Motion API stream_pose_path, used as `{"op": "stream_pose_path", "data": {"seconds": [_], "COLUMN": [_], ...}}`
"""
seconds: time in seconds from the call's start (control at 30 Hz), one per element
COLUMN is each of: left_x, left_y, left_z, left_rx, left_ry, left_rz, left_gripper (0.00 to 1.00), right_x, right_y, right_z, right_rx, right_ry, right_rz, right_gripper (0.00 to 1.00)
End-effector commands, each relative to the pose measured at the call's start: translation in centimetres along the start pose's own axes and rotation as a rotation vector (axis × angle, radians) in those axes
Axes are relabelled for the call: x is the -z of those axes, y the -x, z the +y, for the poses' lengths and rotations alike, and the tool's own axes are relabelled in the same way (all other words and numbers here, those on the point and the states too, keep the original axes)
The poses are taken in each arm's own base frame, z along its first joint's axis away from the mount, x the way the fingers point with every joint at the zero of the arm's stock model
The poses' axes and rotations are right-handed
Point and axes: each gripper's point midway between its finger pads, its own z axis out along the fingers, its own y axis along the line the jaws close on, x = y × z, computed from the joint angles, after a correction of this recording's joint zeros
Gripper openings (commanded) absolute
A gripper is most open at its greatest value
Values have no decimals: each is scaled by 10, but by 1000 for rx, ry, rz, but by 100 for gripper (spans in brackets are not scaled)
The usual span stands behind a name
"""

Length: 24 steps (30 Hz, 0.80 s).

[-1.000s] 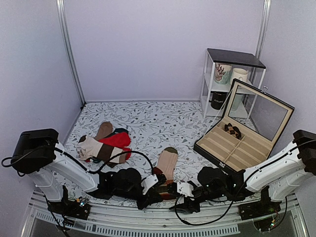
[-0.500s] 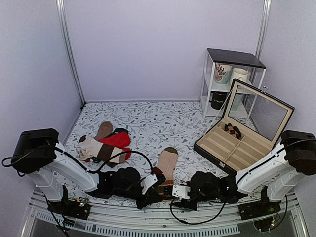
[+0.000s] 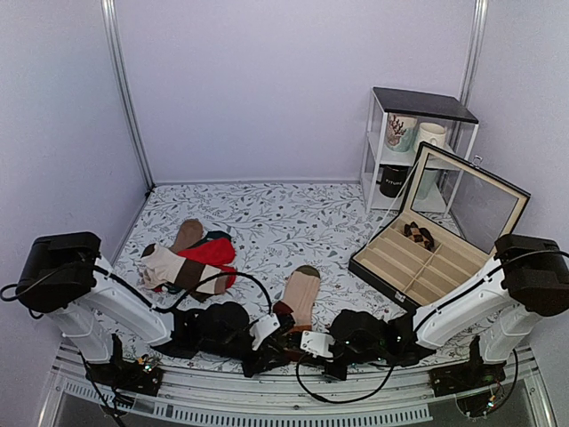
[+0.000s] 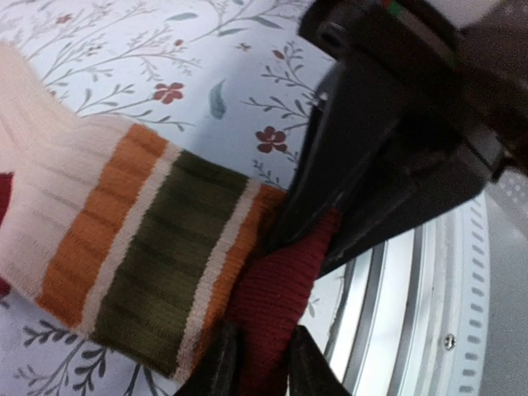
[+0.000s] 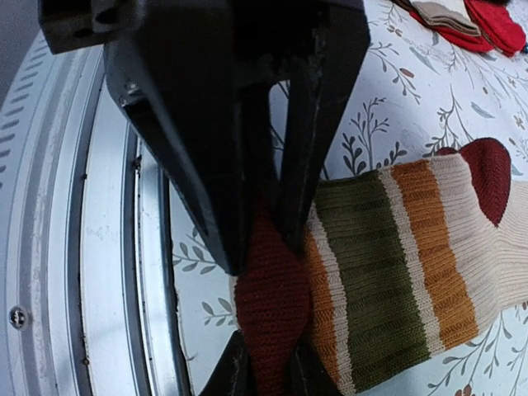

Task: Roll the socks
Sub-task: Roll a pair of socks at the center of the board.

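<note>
The socks (image 3: 300, 295) lie stacked in the near middle of the floral table, toe away from me, striped legs toward the front edge. In the left wrist view the striped leg (image 4: 140, 256) ends in a dark red cuff (image 4: 276, 305), and my left gripper (image 4: 262, 355) is opening around that cuff from below. The right arm's black fingers (image 4: 330, 190) pinch the same cuff from the other side. In the right wrist view my right gripper (image 5: 268, 363) is shut on the dark red cuff (image 5: 271, 297), facing the left arm's fingers (image 5: 206, 165). Both grippers (image 3: 283, 338) (image 3: 300, 343) meet at the cuff.
A heap of other socks (image 3: 173, 267), with a bright red one (image 3: 213, 252), lies at the left. An open black compartment box (image 3: 418, 262) stands at the right, a white shelf with mugs (image 3: 411, 133) behind it. The metal rail (image 3: 267, 391) runs just below the cuff.
My right gripper slid left along the front edge to the cuff and shut on it. The left arm kept its place at the cuff.
</note>
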Motion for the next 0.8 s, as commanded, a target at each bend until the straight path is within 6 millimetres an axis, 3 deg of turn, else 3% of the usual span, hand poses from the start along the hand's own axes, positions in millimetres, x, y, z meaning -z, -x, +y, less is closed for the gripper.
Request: {"op": "stream_pose_path", "data": {"seconds": [0.0,0.13,0.27,0.4,0.77], "left_x": [20,49,76,75,40], "left_y": [-31,26,54,51,29], "left_z": [32,15,-7,-9,-8], "left_rx": [-54,-228,-379,-454,-543], "left_ry": [201,290,267,262,241], "left_rz": [95,-146,-320,-317,-226], "left_gripper": [24,37,46,47,48], "right_x": [-5,-2,-1,-2,1], "right_y": [-29,-39,-45,-51,-65], "right_z": [15,18,17,16,27], "right_rx": [-159,-310,-452,-582,-742], "right_ry": [68,123,203,277,430], "right_rz": [119,154,194,278,401], "right_gripper": [15,15,15,15,15]}}
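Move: The rolled maroon cuff of the socks lies between the two hands at their own height, its middle about 3 cm to the right of the left hand and 3 cm to the left of the right hand, with an end in each hand's fingers. From the left hand, the maroon heel is some 11 cm ahead, level sideways, and the toe about 20 cm ahead and 6 cm to the right. The open box's middle is roughly 23 cm ahead and 27 cm to the right of the right hand. The left fingers, just easing off, open about halfway and let go of the cuff roll's left end, and the left hand rises about 8 cm while drawing 3 cm left, then sinks back some 3 cm beside the roll, its fingertips swinging forward by roughly 30 degrees. Meanwhile the right hand stays in place with its pinch on the roll's right end and twists about 40 degrees, the top of the hand going forward and the fingertips back towards the base, so as to turn the cuff over towards the toe. ##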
